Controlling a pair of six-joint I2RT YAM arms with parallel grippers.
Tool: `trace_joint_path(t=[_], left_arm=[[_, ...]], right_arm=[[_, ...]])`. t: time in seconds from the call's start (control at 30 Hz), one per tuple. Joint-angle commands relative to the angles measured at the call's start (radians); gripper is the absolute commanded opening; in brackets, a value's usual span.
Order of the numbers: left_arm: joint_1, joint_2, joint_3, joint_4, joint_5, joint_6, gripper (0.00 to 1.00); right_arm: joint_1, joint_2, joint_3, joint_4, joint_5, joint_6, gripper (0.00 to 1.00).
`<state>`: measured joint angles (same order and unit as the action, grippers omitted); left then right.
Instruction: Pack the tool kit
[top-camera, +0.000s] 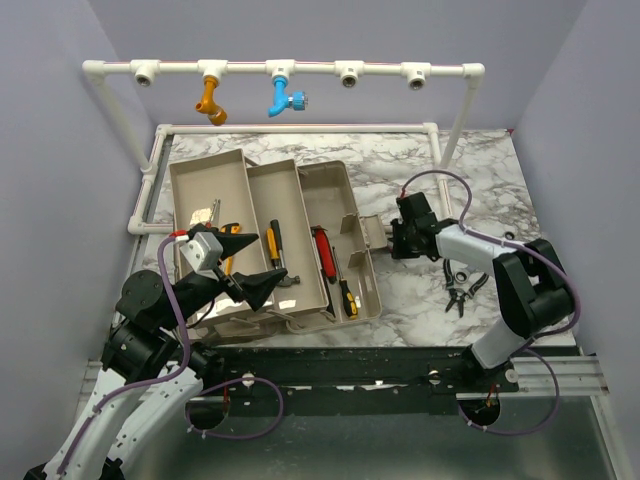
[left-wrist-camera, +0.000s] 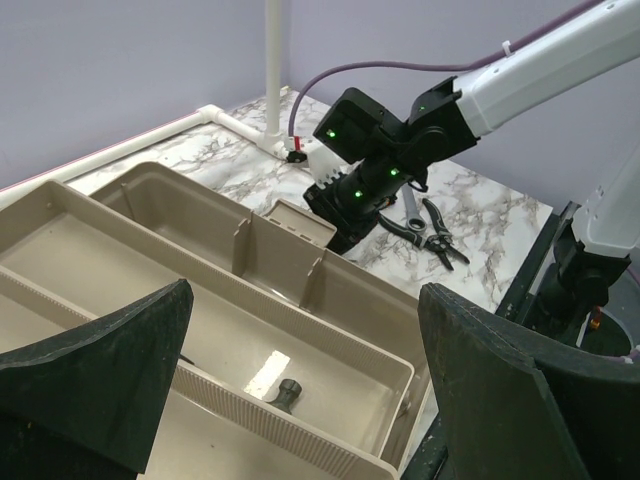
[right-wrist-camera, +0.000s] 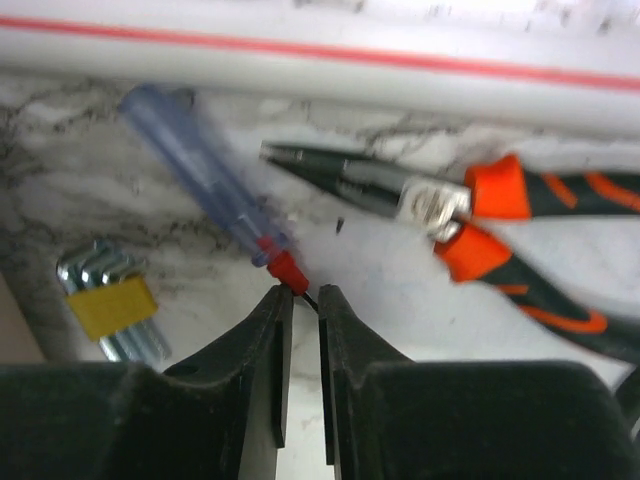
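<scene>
The tool kit's beige box (top-camera: 300, 172) lies open on the marble table, its trays fanned out. In them lie a red-handled tool (top-camera: 324, 252) and yellow-and-black ones (top-camera: 272, 243). My left gripper (top-camera: 252, 265) hovers over the box's near trays (left-wrist-camera: 300, 330) with its fingers (left-wrist-camera: 520, 390) wide apart and nothing between them. My right gripper (top-camera: 393, 240) is low beside the box's right edge. In the right wrist view its jaws (right-wrist-camera: 302, 300) are nearly together on the thin shaft of a clear blue screwdriver (right-wrist-camera: 195, 165) with a red collar.
Orange-and-black pliers (right-wrist-camera: 480, 215) and a yellow hex key set (right-wrist-camera: 110, 305) lie near the screwdriver. Dark pliers (top-camera: 462, 285) rest on the table by the right arm. A white pipe frame (top-camera: 300, 70) with orange and blue fittings borders the far side.
</scene>
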<state>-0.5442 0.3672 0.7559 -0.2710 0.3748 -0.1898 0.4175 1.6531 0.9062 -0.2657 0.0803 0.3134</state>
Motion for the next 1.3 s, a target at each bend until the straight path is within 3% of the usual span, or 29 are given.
trace_joint_path(t=[0.0, 0.17, 0.37, 0.53, 1.03, 1.17, 1.27], left_arm=[[0.005, 0.002, 0.001, 0.016, 0.015, 0.01, 0.98], [0.004, -0.001, 0.001, 0.016, 0.014, 0.009, 0.98], [0.004, -0.007, 0.0, 0.015, 0.015, 0.007, 0.98], [0.004, -0.012, -0.003, 0.016, 0.014, 0.007, 0.98], [0.004, -0.017, -0.003, 0.015, 0.01, 0.01, 0.99], [0.004, -0.012, 0.0, 0.013, 0.01, 0.01, 0.98], [0.004, -0.01, 0.0, 0.011, 0.009, 0.012, 0.98]], right_arm=[[-0.002, -0.074, -0.071, -0.079, -0.073, 0.018, 0.21], [0.041, -0.078, -0.089, -0.127, -0.136, 0.077, 0.19], [0.07, -0.081, -0.097, -0.203, -0.049, 0.148, 0.18], [0.076, -0.153, -0.106, -0.23, -0.03, 0.182, 0.01], [0.076, -0.464, 0.03, -0.462, 0.07, 0.235, 0.01], [0.076, -0.528, 0.105, -0.464, 0.005, 0.21, 0.01], [0.076, -0.544, 0.162, -0.436, -0.135, 0.198, 0.01]])
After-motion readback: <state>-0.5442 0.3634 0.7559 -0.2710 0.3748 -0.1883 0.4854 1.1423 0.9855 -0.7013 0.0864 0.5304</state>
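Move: The blue-handled screwdriver lies on the table at the right fingertips, its shaft already between them, its middle some 3 cm ahead, 1 cm to the left and 1 cm below. The orange-handled pliers lie about 5 cm ahead and 8 cm to the right of that hand. The white pipe runs straight across 10 cm ahead, and the toolbox wall stands level with it, some 11 cm to the left. From the left hand the screwdriver is about 21 cm ahead, 32 cm to the right and 33 cm below. The screwdriver's shaft, just below the red collar, gets pinched as the right hand draws back about 8 cm at table height, away from the pipe, veering slightly left and back again while its part-open fingers shut. Then the hand goes nearly straight up some 14 cm, the fingers keeping their pinch and tilting roughly 15 degrees outward from the base. ##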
